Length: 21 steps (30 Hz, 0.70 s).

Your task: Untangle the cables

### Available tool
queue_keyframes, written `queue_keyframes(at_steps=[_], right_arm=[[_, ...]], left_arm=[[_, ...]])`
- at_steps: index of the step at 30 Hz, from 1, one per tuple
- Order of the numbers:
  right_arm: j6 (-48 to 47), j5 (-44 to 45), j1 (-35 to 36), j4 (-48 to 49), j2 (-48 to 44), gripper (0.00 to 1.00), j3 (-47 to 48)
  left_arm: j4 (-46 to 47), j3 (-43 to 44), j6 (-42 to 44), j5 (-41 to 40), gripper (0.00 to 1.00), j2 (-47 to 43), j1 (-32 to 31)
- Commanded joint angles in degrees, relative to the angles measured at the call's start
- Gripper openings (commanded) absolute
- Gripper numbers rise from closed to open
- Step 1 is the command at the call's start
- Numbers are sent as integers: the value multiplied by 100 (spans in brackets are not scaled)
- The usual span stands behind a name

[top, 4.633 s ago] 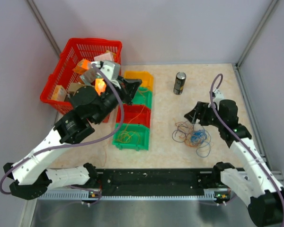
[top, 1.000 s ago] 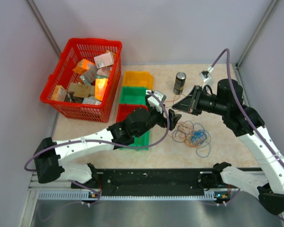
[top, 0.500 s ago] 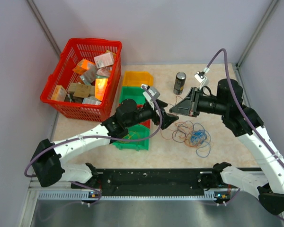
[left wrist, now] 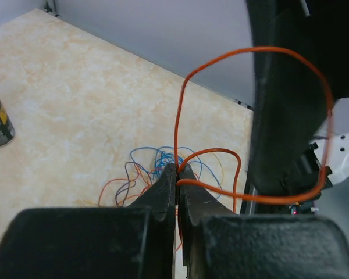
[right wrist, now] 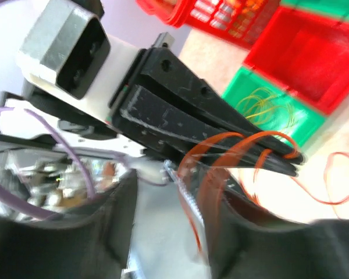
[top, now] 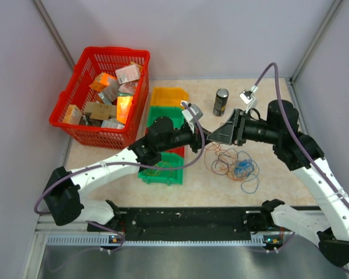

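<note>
The cables [top: 235, 164] lie tangled on the table in orange, blue and purple-grey loops, also seen in the left wrist view [left wrist: 154, 167]. One orange cable [left wrist: 250, 51] rises out of the heap. My left gripper [top: 205, 136] is shut on it, and its tips [left wrist: 178, 170] pinch the strand well above the tangle. My right gripper [top: 217, 134] faces the left one, tip to tip. In the right wrist view the right gripper [right wrist: 174, 195] stands open, and orange cable [right wrist: 221, 145] loops hang over the left gripper's fingers.
A row of small bins stands left of the tangle: yellow [top: 168, 95], green [top: 163, 115] and a front green bin [top: 160, 172] with thin wires in it. A red basket [top: 81, 70] of boxes is at the back left. A dark can [top: 221, 102] stands behind the grippers.
My left gripper has moved down and over to the right gripper and shut on the orange cable. The right gripper has closed and is opening again, and the strand now hangs loose over the left one.
</note>
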Motion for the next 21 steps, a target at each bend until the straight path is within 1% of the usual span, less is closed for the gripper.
queue_keyframes(at_steps=[1, 2, 3, 4, 6, 8, 10, 12, 15, 19, 21], right_arm=[[-872, 1179, -10, -618, -430, 75, 134], [-1110, 1670, -2, -892, -509, 91, 152], [-1286, 1945, -10, -1103, -606, 99, 99], [-1462, 2104, -10, -1227, -720, 99, 38], [-1630, 2316, -10, -1447, -809, 99, -94], [-1709, 2571, -10, -1588, -879, 99, -243], [-1788, 2808, -10, -1694, -914, 99, -384], [-1824, 2958, -10, -1738, -958, 99, -516], [-1833, 3020, -10, -1747, -1002, 99, -648], [-1841, 3239, -10, -1747, -1003, 99, -718], [-1876, 3257, -10, -1738, -959, 99, -736]], left_arm=[[-127, 236, -210, -313, 0, -76, 278], [-171, 210, -377, -366, 0, -103, 392], [-250, 201, -552, -384, 0, -111, 559], [-381, 244, -676, -462, 0, -94, 691], [-995, 507, -809, -856, 0, -7, 902], [-1985, 989, -800, -1401, 0, 204, 1008], [-2708, 1517, -791, -1841, 0, 389, 1140], [-2817, 1519, -756, -2139, 0, 390, 1289], [-2904, 1475, -739, -2343, 0, 214, 1500], [-3282, 1449, -677, -2686, 0, -14, 1536], [-3266, 1274, -633, -2862, 0, -146, 1553]])
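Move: The orange cable is already pinched in the left fingers; the red tray it is carried towards lies about 14 cm ahead, 16 to the left and 27 below. From the left hand, the near green tray is about 2 cm ahead and 17 left, the far green tray some 25 ahead and 15 left. From the right hand, the cable tangle lies roughly 4 cm ahead, 9 right and 34 below; the can stands about 31 ahead and 4 right. The orange cable stays pinched in the shut left fingers and is carried about 13 cm forward and as far left, sinking slightly, towards the red tray while the wrist swings some 40 degrees counter-clockwise. The right fingers spread wide and leave it; that hand drops about 10 cm and goes 9 cm right towards the tangle, tipping fingers down. ##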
